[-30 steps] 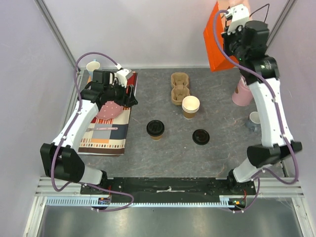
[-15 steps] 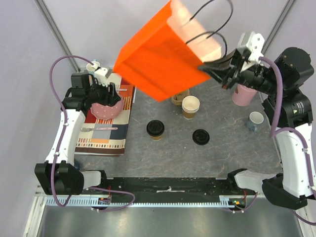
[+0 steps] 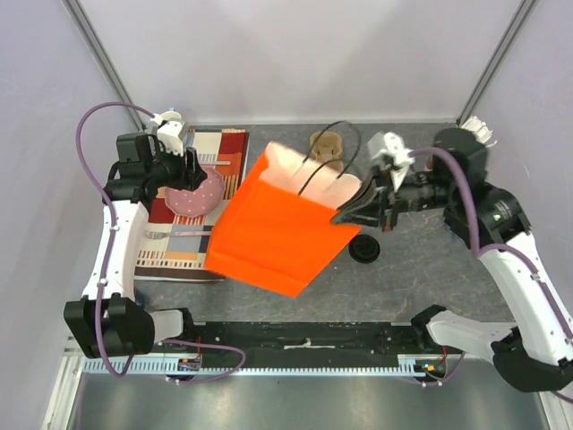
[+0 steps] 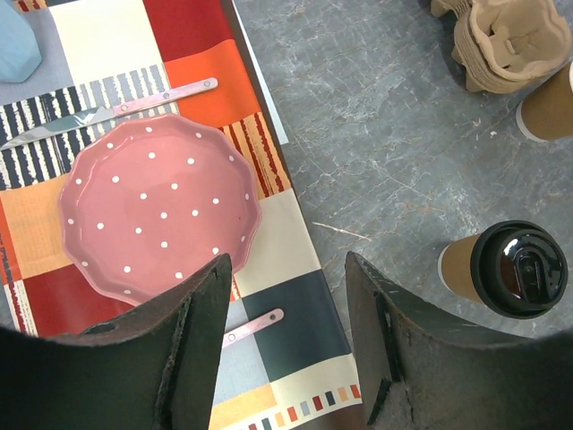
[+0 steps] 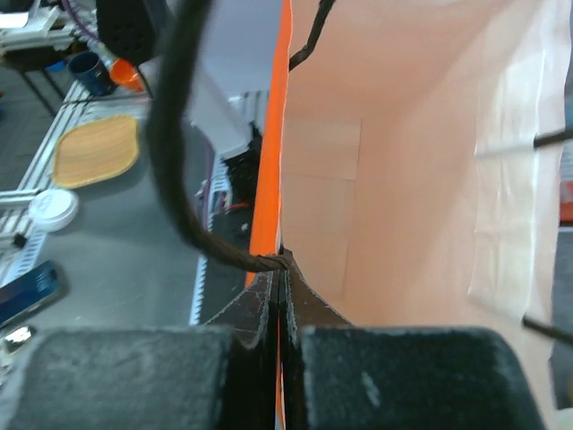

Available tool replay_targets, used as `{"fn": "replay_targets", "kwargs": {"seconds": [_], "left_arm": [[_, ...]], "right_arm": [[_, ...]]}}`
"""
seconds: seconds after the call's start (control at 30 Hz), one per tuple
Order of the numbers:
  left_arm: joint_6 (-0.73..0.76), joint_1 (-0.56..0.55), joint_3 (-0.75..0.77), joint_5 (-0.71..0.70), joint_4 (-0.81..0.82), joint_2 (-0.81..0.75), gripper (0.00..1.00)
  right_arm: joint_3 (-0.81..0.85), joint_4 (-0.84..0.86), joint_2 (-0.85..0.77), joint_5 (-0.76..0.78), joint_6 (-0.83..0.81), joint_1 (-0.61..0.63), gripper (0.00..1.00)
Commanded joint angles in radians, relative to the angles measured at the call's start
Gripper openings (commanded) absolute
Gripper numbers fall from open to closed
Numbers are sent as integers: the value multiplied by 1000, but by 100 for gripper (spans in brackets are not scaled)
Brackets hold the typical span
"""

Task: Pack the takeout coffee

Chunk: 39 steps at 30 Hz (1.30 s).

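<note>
The takeout coffee (image 4: 517, 269), a brown paper cup under a black lid, stands on the grey table to the right of my left gripper (image 4: 286, 345) in the left wrist view. From above it is hidden under the orange paper bag (image 3: 277, 228). My right gripper (image 3: 347, 213) is shut on the bag's top edge beside a black cord handle (image 5: 179, 161). The bag hangs tilted over the table's middle, its pale inside (image 5: 412, 179) facing the right wrist camera. My left gripper (image 3: 183, 168) stands open and empty above the placemat's edge.
A pink dotted plate (image 4: 157, 210), a knife (image 4: 107, 103) and a fork handle (image 4: 255, 324) lie on the patterned placemat (image 3: 183, 251). A cardboard cup carrier (image 4: 506, 45) and stacked lidless cups (image 4: 551, 103) sit further back. A loose black lid (image 3: 364, 249) lies by the bag.
My right arm has swung the orange bag from the back right corner down over the table's middle, covering the coffee cup from above. The left arm has drawn back a little.
</note>
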Motion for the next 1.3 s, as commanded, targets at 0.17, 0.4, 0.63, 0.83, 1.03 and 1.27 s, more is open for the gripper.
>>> {"fn": "replay_targets", "kwargs": {"seconds": [0.17, 0.4, 0.63, 0.83, 1.03, 1.27], "left_arm": [[2, 2, 60, 74, -17, -21, 59], [-1, 2, 69, 105, -26, -26, 59], [-15, 2, 113, 157, -63, -12, 59], [-30, 1, 142, 252, -90, -36, 59], [-29, -1, 161, 330, -116, -69, 60], [29, -4, 178, 427, -193, -81, 61]], "right_arm": [[9, -246, 125, 350, -141, 425, 0], [-119, -122, 126, 583, -122, 572, 0], [-225, -4, 135, 798, -125, 728, 0], [-242, 18, 179, 928, -138, 833, 0], [-230, 20, 185, 1057, -158, 880, 0], [-247, 69, 205, 1174, -161, 909, 0]]}}
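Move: The right hand holds the orange bag by its rim, high over the table. The bare spot it is being taken to, by the table's near edge, lies about 22 cm to its left, 2 cm back and some 43 cm below. The lidded cup stands roughly 13 cm ahead and 15 cm left, the loose lid 13 cm ahead and 7 cm right, both far below. From the left hand that spot is about 24 cm back, 13 cm right and 25 cm down. Keeping its shut pinch on the rim beside the handle, the right hand lowers the orange bag about 18 cm while carrying it some 11 cm left and a little back, down towards the bare spot on the near side of the lidded cup; its fingers dip from level by roughly 30 degrees, and the descent levels off before a small shift forward again. The left hand, empty and still open, rises about 6 cm while drawing right and back off the plate side, turning clockwise. ##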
